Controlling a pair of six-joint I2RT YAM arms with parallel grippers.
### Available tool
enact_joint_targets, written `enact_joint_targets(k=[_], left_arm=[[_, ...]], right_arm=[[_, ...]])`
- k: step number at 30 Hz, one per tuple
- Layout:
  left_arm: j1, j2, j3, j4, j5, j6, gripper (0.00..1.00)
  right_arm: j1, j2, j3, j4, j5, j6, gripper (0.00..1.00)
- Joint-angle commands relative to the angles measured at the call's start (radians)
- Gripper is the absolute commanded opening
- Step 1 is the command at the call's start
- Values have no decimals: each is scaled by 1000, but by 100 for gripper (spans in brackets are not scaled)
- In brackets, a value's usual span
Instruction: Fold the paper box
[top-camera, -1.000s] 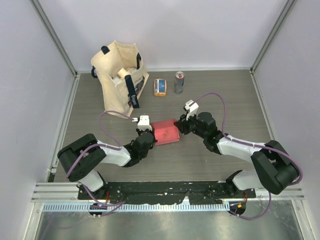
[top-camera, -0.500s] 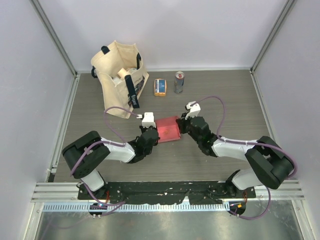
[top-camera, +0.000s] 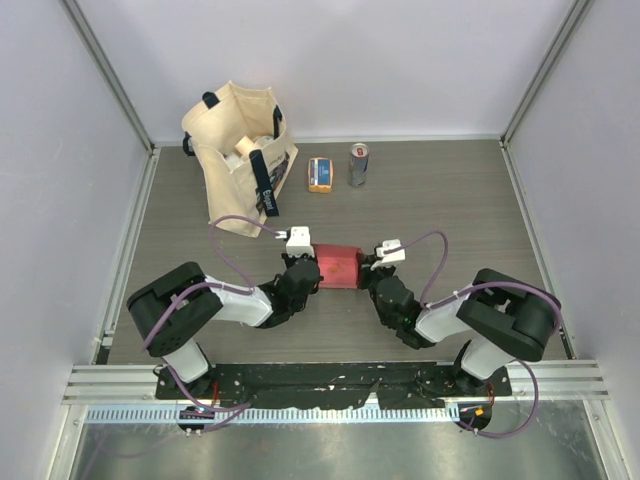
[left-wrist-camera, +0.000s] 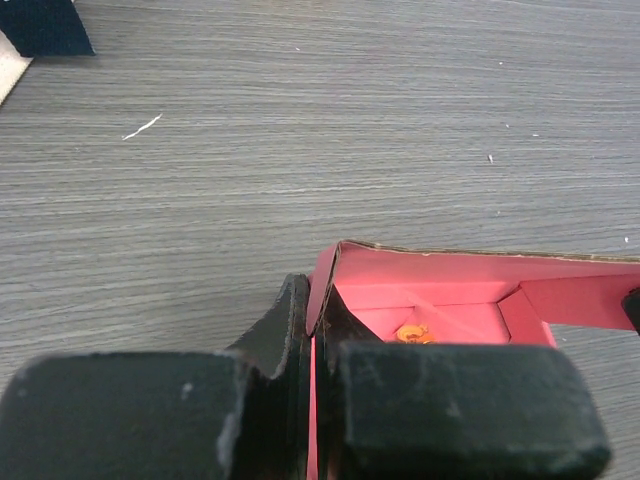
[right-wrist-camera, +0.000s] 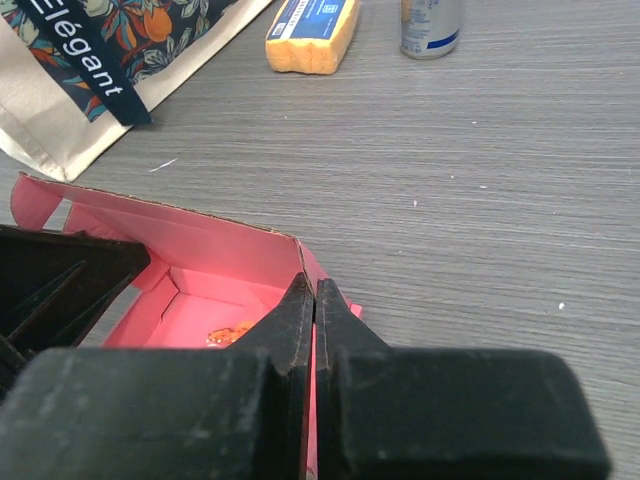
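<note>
The paper box (top-camera: 340, 266) is pinkish-red, standing open-topped as a low block on the table's middle. My left gripper (top-camera: 312, 268) is shut on its left wall, which shows pinched between the black fingers in the left wrist view (left-wrist-camera: 317, 300). My right gripper (top-camera: 368, 272) is shut on the right wall near a corner, with the card edge clamped between its fingers (right-wrist-camera: 313, 295). The box's pink inside (left-wrist-camera: 450, 290) (right-wrist-camera: 200, 250) is open to both wrist views. A small orange speck (left-wrist-camera: 413, 333) lies on its floor.
A beige tote bag (top-camera: 240, 150) stands at the back left. An orange-and-blue packet (top-camera: 320, 174) and a small can (top-camera: 358, 164) sit behind the box. Grey walls and metal rails bound the table on three sides.
My right gripper has shut on the box's right wall, and the right arm has folded in towards its base. The box has shifted a little right and squared up; the left grip has held.
</note>
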Motion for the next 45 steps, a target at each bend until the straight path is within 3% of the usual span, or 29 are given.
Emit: enact_joint_targets(k=[1, 4, 12, 16, 20, 25, 29, 30, 32, 35, 39, 45], left_arm=[[-1, -6, -12, -45, 5, -46, 0], [-1, -21, -18, -59, 21, -64, 2], [-3, -37, -60, -53, 64, -115, 7], [-3, -37, -67, -51, 74, -125, 6], [-1, -50, -72, -51, 73, -118, 4], [-1, -70, -77, -51, 84, -115, 5], [-3, -115, -106, -47, 125, -113, 21], [-3, -130, -113, -48, 133, -113, 32], [-3, -179, -135, -64, 156, -110, 43], [-3, -268, -167, -106, 188, -113, 52], [-1, -437, -202, -211, 246, -125, 59], [-1, -768, -236, -416, 467, -93, 63]], right_arm=[[40, 40, -12, 177, 167, -40, 2], [86, 32, 22, 136, 220, -40, 2], [133, 170, 23, 308, 306, -115, 2], [165, 178, 83, 232, 430, -118, 1], [181, 130, 88, 189, 414, -91, 1], [181, 149, 46, 292, 368, -138, 1], [182, 187, -6, 413, 331, -173, 1], [182, 190, -17, 429, 316, -196, 1], [182, 204, -27, 478, 282, -228, 2], [185, 221, -31, 525, 274, -281, 2], [184, 227, -24, 525, 271, -310, 2], [185, 225, -29, 525, 268, -307, 1]])
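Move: The pink box's middle lies roughly 6 cm to the right of the left hand and 2 cm back, some 4 cm lower; that hand already pinches the left end of the raised back panel. Seen from the right hand, shut on the panel's right corner, the box's middle is about 6 cm left, 1 cm back and 5 cm lower. From the right hand, the orange package stands around 18 cm ahead and 9 cm left, the can 20 cm ahead and 2 cm left. The box's raised back panel is drawn towards the robot and a little down by both hands. The right keeps its pinch on the right corner, easing back about 2.5 cm and down 1.5 while rolling left side down. The left first eases back and slightly down, then opens, lets go of the left end and pulls back and up, some 7 cm back in all. ##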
